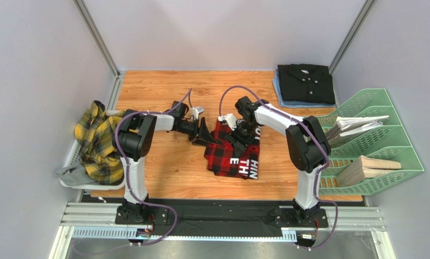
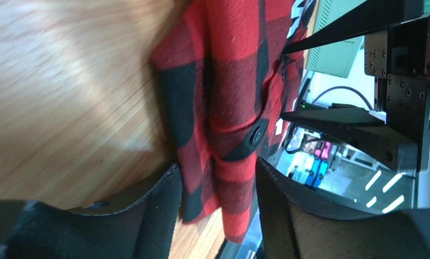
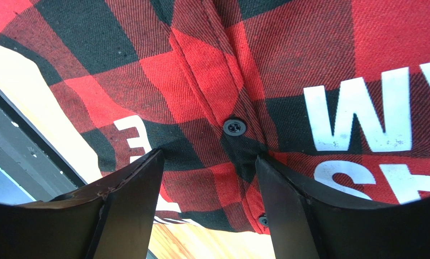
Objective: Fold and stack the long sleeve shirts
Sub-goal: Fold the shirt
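Note:
The red-and-black check shirt [image 1: 234, 156] with white block letters lies partly folded in the middle of the wooden table. My left gripper [image 1: 203, 133] is at its upper left edge. In the left wrist view a hanging fold of the check shirt [image 2: 222, 108] passes between the spread fingers of the left gripper [image 2: 216, 164]. My right gripper [image 1: 237, 137] is over the shirt's top. Its jaws [image 3: 209, 156] stand open just above the button placket [image 3: 233, 127]. The yellow-and-dark plaid shirt [image 1: 99, 141] lies crumpled at the left. The plain black shirt [image 1: 305, 83] lies folded at the back right.
A white basket [image 1: 71, 154] at the left edge holds the plaid shirt and a grey cloth [image 1: 71, 174]. A blue folded cloth [image 1: 278, 93] lies under the black shirt. A green tiered file rack [image 1: 382, 108] with papers and beige books [image 1: 368, 167] stands on the right.

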You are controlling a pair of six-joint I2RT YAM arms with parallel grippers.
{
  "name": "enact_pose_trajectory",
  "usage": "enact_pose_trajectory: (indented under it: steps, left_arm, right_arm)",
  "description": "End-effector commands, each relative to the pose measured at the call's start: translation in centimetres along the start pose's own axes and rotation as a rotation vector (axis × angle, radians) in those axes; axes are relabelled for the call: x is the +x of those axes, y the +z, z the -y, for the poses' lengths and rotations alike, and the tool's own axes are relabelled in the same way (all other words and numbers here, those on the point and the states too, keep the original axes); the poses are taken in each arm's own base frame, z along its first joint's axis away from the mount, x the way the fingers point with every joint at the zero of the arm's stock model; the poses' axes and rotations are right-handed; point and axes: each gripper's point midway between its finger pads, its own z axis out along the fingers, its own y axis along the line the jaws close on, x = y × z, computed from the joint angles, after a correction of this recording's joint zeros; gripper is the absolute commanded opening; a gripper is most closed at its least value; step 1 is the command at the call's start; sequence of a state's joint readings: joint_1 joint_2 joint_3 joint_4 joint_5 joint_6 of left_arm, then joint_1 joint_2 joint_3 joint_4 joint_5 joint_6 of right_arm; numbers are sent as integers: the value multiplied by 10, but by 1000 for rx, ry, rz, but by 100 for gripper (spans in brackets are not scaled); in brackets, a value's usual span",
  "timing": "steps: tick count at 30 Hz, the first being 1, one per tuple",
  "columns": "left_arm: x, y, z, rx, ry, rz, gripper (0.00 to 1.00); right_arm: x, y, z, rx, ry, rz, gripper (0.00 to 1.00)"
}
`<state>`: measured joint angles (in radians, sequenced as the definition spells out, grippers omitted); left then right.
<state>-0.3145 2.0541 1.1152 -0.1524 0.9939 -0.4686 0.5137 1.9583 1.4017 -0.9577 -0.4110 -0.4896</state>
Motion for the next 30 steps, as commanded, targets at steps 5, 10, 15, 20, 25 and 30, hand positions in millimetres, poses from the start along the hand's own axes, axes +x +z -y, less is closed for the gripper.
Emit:
enact_pose_trajectory:
  steps: [5,10,15,20,25,30]
  left_arm:
    - [12,35,-33,-97,10,-16,55]
    - [4,45,-21,-57,31,8,54]
    - [5,53,-12,-10,40,-5,56]
    - [2,60,-11,5,35,-5,58]
    - [6,54,-19,-87,47,-32,9]
    - [-1,11,1,-219,197,-49,0]
  right_arm:
    - [-2,16,20,51,26,-9,71]
    - [-3,17,21,48,40,-1,71]
    - [-5,19,19,44,65,10,71]
    - [-7,20,18,47,76,22,71]
    - [-6,16,15,54,101,32,71]
    - [-3,-14,15,65,170,93,79]
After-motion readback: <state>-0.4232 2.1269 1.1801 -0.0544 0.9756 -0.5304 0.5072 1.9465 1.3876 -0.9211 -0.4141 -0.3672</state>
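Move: The shirt lies folded on the table. Its left edge, raised in a soft fold, already reaches in between the left hand's open fingertips; the part to be pinched is about 4 cm to that hand's right, level with it and roughly 1 cm lower. On the shirt, the white lettering stands some 9 cm back and 14 cm right of the left hand. From the right hand, planted open on the shirt, that left edge is about 6 cm left, 1 cm ahead and 1 cm down. The shirt's raised left edge is taken deeper between the left hand's open fingers as they slide right over it, close to the table, for about 5 cm. They dip roughly 1 cm at the end and snap almost shut, pinching the fold. The right hand stays put with its open fingertips resting on the shirt, its wrist turning some 5 degrees clockwise. ##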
